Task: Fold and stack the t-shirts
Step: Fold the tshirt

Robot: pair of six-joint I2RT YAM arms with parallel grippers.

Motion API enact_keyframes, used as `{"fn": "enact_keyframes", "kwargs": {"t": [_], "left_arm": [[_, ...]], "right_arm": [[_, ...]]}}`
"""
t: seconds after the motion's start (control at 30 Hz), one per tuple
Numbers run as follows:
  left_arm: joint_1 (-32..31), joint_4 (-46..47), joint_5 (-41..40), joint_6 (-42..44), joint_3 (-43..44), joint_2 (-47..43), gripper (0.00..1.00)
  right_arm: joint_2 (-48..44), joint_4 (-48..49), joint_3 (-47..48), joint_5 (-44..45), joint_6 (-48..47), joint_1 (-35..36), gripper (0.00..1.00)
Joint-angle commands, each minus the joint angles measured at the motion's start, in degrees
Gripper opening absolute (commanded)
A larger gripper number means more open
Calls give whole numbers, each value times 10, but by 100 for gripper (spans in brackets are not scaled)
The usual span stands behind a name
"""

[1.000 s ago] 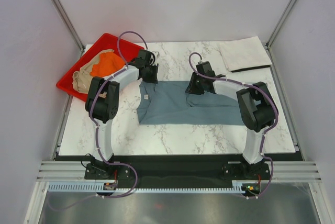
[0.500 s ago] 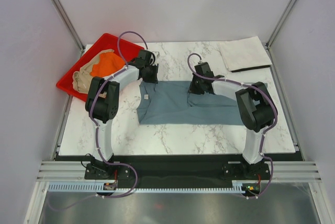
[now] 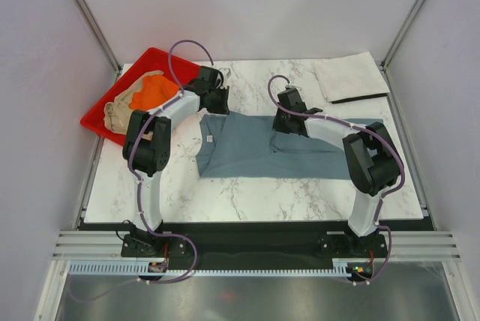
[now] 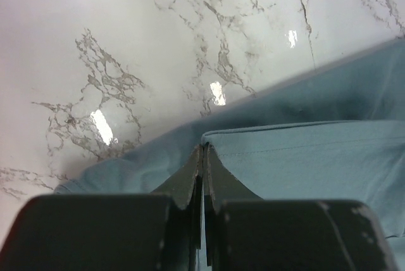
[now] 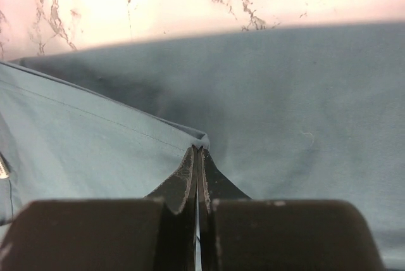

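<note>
A slate blue-grey t-shirt (image 3: 255, 152) lies spread across the middle of the marble table. My left gripper (image 3: 213, 105) is shut on its far left edge; the left wrist view shows the jaws (image 4: 204, 149) pinching a hemmed fold of the blue-grey cloth (image 4: 316, 157). Near the middle of the far edge, my right gripper (image 3: 284, 121) is shut on another fold, with its tips (image 5: 198, 149) clamped on a stitched corner of the fabric (image 5: 304, 94). An orange t-shirt (image 3: 150, 93) and a tan one (image 3: 118, 113) lie crumpled in the tray. A pale off-white t-shirt (image 3: 349, 76) lies folded at the back right.
The red plastic tray (image 3: 99, 121) sits at the table's back left corner, partly over the edge. Bare marble (image 3: 247, 190) runs along the near side of the blue-grey shirt. Frame posts stand at both back corners.
My right gripper has closed on the shirt's far edge. Both grippers have shifted slightly toward the back of the table, drawing the far edge with them.
</note>
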Motion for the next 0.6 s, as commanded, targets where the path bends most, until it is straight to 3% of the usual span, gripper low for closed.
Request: {"fn": "enact_keyframes", "kwargs": {"t": [0.0, 0.13, 0.2, 0.23, 0.27, 0.3, 0.33, 0.47, 0.57], "left_arm": [[2, 21, -9, 17, 38, 0, 2], [1, 21, -3, 16, 57, 18, 2], [1, 19, -15, 8, 54, 7, 6], [1, 19, -19, 6, 51, 0, 9], [2, 19, -30, 5, 49, -7, 13], [1, 19, -37, 6, 44, -26, 28], [1, 17, -45, 6, 43, -35, 34], [-1, 5, -55, -3, 9, -111, 40], [-16, -2, -28, -41, -80, -182, 40]], "right_arm": [[-2, -7, 4, 43, -11, 1, 0], [8, -17, 20, 54, -16, 0, 2], [4, -29, 26, 61, -19, 1, 11], [2, -45, 29, 66, -20, 2, 20], [-6, -54, 30, 74, -20, 2, 25], [-25, -64, 31, 86, -23, 2, 32], [-34, -79, 28, 90, -24, 2, 35], [-83, -124, 19, 63, -41, 7, 38], [-109, -123, -16, 5, -47, 21, 33]]}}
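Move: I still pinch the raised flap of the t-shirt in both hands. From my left hand, its laying spot is about 1 cm ahead, 1 cm right and 3 cm below; the white tag lies roughly 6 cm left and 9 cm back, the red bin some 27 cm left and 4 cm ahead. From my right hand, its laying spot is about 1 cm right and 3 cm below; the white folded cloth lies around 25 cm right and 19 cm ahead. I ease my left hand forward and slightly up and right by a centimetre or two, while my right slides to its right, drawing the pinched edge out between them. Then both grippers open partway and let go: my left lifts away about 4 cm, drawing back a little, and my right continues right, then goes back and up some 2.5 cm each. ##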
